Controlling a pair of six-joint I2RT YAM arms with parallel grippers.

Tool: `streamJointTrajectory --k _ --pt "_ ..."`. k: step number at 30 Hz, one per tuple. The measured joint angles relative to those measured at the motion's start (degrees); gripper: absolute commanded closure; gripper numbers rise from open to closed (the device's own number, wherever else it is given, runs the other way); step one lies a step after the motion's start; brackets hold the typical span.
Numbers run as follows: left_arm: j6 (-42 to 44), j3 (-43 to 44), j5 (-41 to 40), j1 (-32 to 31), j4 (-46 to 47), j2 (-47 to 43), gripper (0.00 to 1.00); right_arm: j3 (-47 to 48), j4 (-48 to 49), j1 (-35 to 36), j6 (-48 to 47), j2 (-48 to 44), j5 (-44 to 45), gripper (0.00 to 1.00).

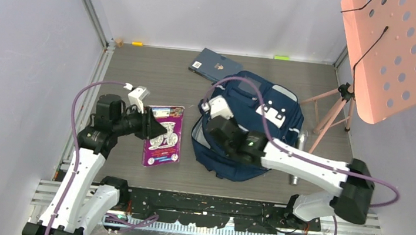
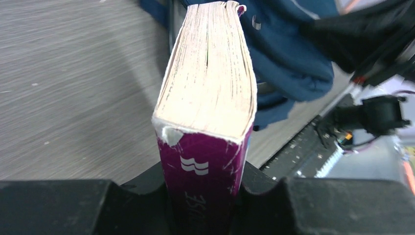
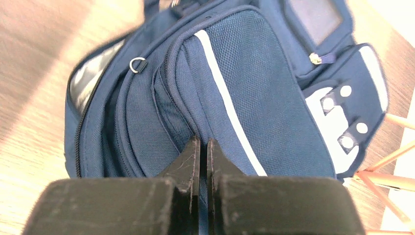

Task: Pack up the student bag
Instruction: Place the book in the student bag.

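The student bag (image 1: 256, 90), navy with white stripes and patches, lies in the middle of the table. Its main opening gapes at the side facing the book (image 3: 93, 88). My right gripper (image 1: 218, 122) rests on that near-left side, shut, its tips (image 3: 200, 143) pinching a fold of the bag's fabric beside a zipper seam. My left gripper (image 1: 147, 125) is shut on the spine of a thick purple book (image 1: 163, 135), holding it just left of the bag. In the left wrist view the book (image 2: 208, 93) stands between the jaws (image 2: 203, 196), page edges up, pointing at the bag (image 2: 288, 54).
A dark blue notebook (image 1: 208, 64) lies behind the bag. A pink perforated board (image 1: 405, 51) on a tripod (image 1: 330, 111) stands at the right. A silvery cylinder (image 1: 302, 141) lies by the bag's right side. Walls close in on the left and back.
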Motion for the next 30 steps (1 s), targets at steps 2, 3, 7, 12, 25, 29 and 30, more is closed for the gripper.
streamJointTrajectory --k 2,3,7,12,25,29,30 --pt "-0.81 -0.02 3.63 0.0 -0.02 -0.37 1.0 1.81 -1.09 -1.97 -0.31 -4.15 -1.64 1.0" --pt "-1.33 -0.02 5.49 0.0 -0.02 -0.61 1.0 3.02 -1.55 -3.23 -0.46 -5.81 -2.56 1.0" --pt "-4.42 -0.33 12.9 0.0 0.17 -1.25 1.0 7.08 -3.56 -7.76 -0.52 -8.92 -6.8 1.0" --pt "-9.16 -4.63 20.22 -0.68 2.12 -1.03 1.0 9.6 -6.32 -9.33 -0.2 -9.05 -12.72 1.0" --pt "-32.44 -18.97 11.93 -23.87 35.63 12.13 1.0 11.41 -7.19 -9.38 4.13 -8.66 -20.41 1.0" --pt "-38.23 -19.41 7.65 -29.03 48.24 21.51 1.0 11.41 -7.21 -9.38 4.59 -8.66 -20.74 0.99" --pt "-38.93 -19.28 6.49 -30.05 50.47 23.23 1.0 11.41 -7.23 -9.38 4.72 -8.66 -20.76 0.99"
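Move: The purple book, already held by its edge in the left hand, is bound for the bag's mouth, roughly 15 cm to that hand's right, 3 cm ahead and 13 cm lower. The bag's flap edge, pinched by the right hand, is about 27 cm right, 4 cm ahead and 4 cm below the left; the bag's middle some 33 cm right, 14 cm ahead, 15 cm below. From the right hand the mouth lies about 12 cm left, level fore-and-aft, 11 cm down. The purple book is swung to the bag's mouth by the left hand: back and right with a slight rise, then down and right, ending some 15 cm right, 7 cm lower and 6 cm nearer the base, the wrist tipping down and turning clockwise, grip kept. Meanwhile the right hand, still pinching the flap, pulls it up about 9 cm, rolling its left side up, then holds it there. ##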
